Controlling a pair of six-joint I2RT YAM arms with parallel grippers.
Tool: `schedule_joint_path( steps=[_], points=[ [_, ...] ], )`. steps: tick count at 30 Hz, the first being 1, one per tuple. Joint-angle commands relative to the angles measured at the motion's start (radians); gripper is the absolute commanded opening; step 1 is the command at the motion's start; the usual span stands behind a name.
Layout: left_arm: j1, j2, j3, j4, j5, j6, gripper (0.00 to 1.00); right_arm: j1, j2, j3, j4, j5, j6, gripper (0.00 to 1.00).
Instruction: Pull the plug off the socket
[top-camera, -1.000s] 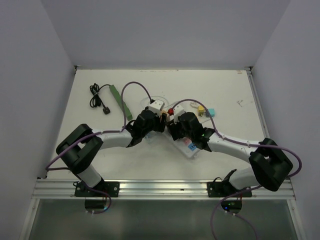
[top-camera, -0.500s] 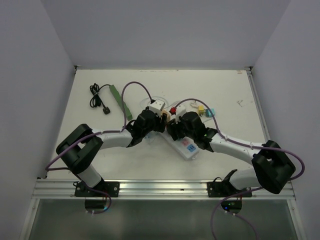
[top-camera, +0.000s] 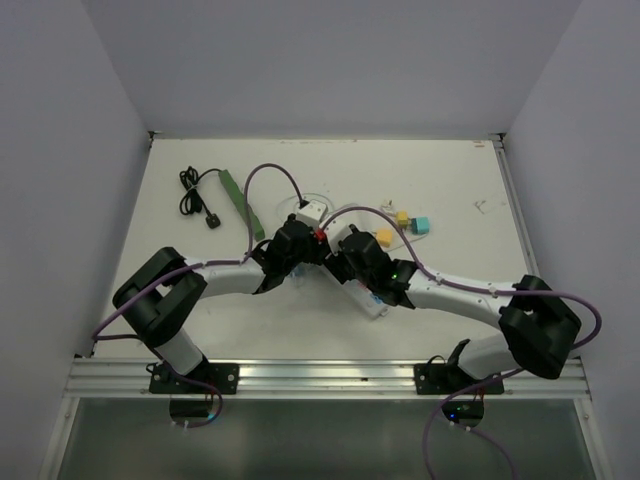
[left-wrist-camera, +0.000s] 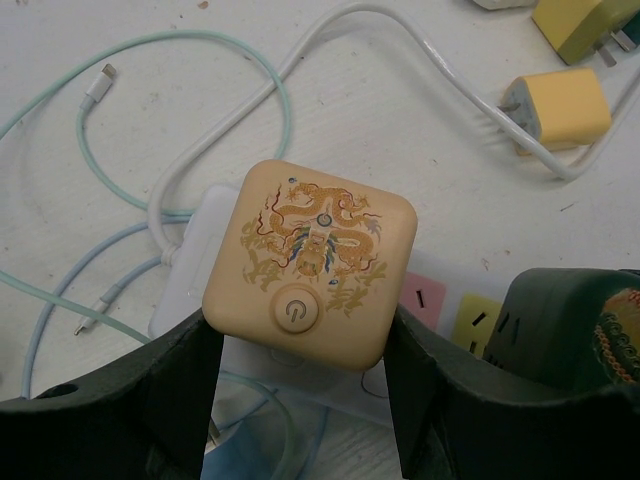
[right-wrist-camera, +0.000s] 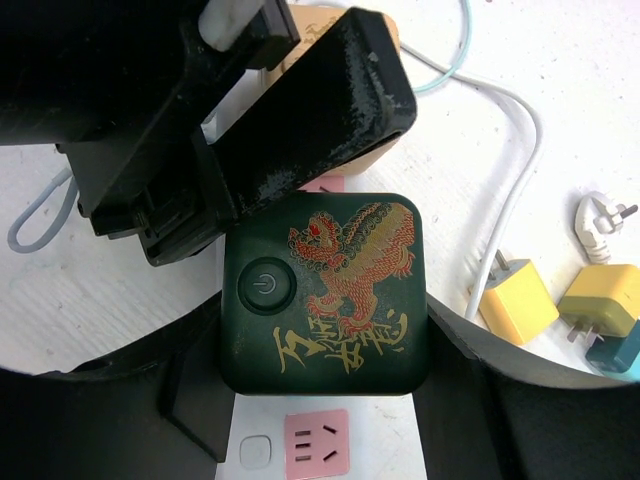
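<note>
A white power strip (left-wrist-camera: 195, 265) with pink (left-wrist-camera: 425, 295) and yellow sockets lies mid-table. In the left wrist view, my left gripper (left-wrist-camera: 305, 350) is shut on a beige square plug (left-wrist-camera: 315, 245) with a gold dragon print, held tilted over the strip's end. In the right wrist view, my right gripper (right-wrist-camera: 325, 345) is shut on a dark green plug (right-wrist-camera: 335, 285) with a red dragon print, which is held up off the strip (right-wrist-camera: 385, 450). The two grippers (top-camera: 300, 243) (top-camera: 350, 252) are side by side, nearly touching.
Loose yellow chargers (left-wrist-camera: 560, 105) (right-wrist-camera: 518, 297), a teal one (top-camera: 421, 224) and a white plug (right-wrist-camera: 600, 215) lie right of the strip. White cable (left-wrist-camera: 440, 60) and pale green cables (left-wrist-camera: 120, 60) curl behind it. A green bar (top-camera: 240, 200) and a black cord (top-camera: 195, 195) lie far left.
My right gripper has moved left along the strip, close against the left gripper, uncovering the yellow and teal chargers. The left arm has barely moved.
</note>
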Motion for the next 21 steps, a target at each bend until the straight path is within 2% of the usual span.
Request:
schedule_joint_path(
  steps=[1,5,11,16,21],
  points=[
    [0.015,0.020,-0.001,-0.053,-0.069,0.007,0.00,0.001,-0.067,0.003,0.078,0.010,0.018,0.03],
    [0.015,0.020,0.000,-0.055,-0.071,0.006,0.00,-0.073,-0.153,-0.097,0.117,-0.045,0.095,0.04],
    [0.015,0.012,-0.001,-0.055,-0.069,0.004,0.00,-0.278,-0.290,-0.226,0.186,-0.175,0.273,0.08],
    [0.015,0.015,0.002,-0.058,-0.069,0.001,0.00,-0.478,-0.279,-0.243,0.179,-0.243,0.454,0.11],
    [0.015,0.017,0.002,-0.061,-0.068,0.001,0.00,-0.676,-0.175,-0.278,0.298,-0.460,0.676,0.20]
  ],
)
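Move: The right hand already holds the green plug over the socket strip, whose middle is roughly 2 cm right, 2 cm back and 8 cm below. The clear table it heads for lies about 15 cm right and 5 cm ahead; near it are the orange plug, 10 cm right, 5 ahead, and the yellow plug, 14 right, 9 ahead, both some 9 cm below. From the left hand, clamped on the beige plug, the green plug is about 5 cm right, 5 back, 4 higher. Keeping its grip on the green plug, the right hand carries it off over the strip's edge, rising only about a centimetre at first and then sweeping fast to the right some 15 cm and about 5 cm forward, past the orange plug towards the yellow one, sinking again late in the sweep. On the way the wrist turns some 30 degrees clockwise and rolls its left side up about as much, while the left hand stays put and keeps its grip on the beige plug in the strip. ##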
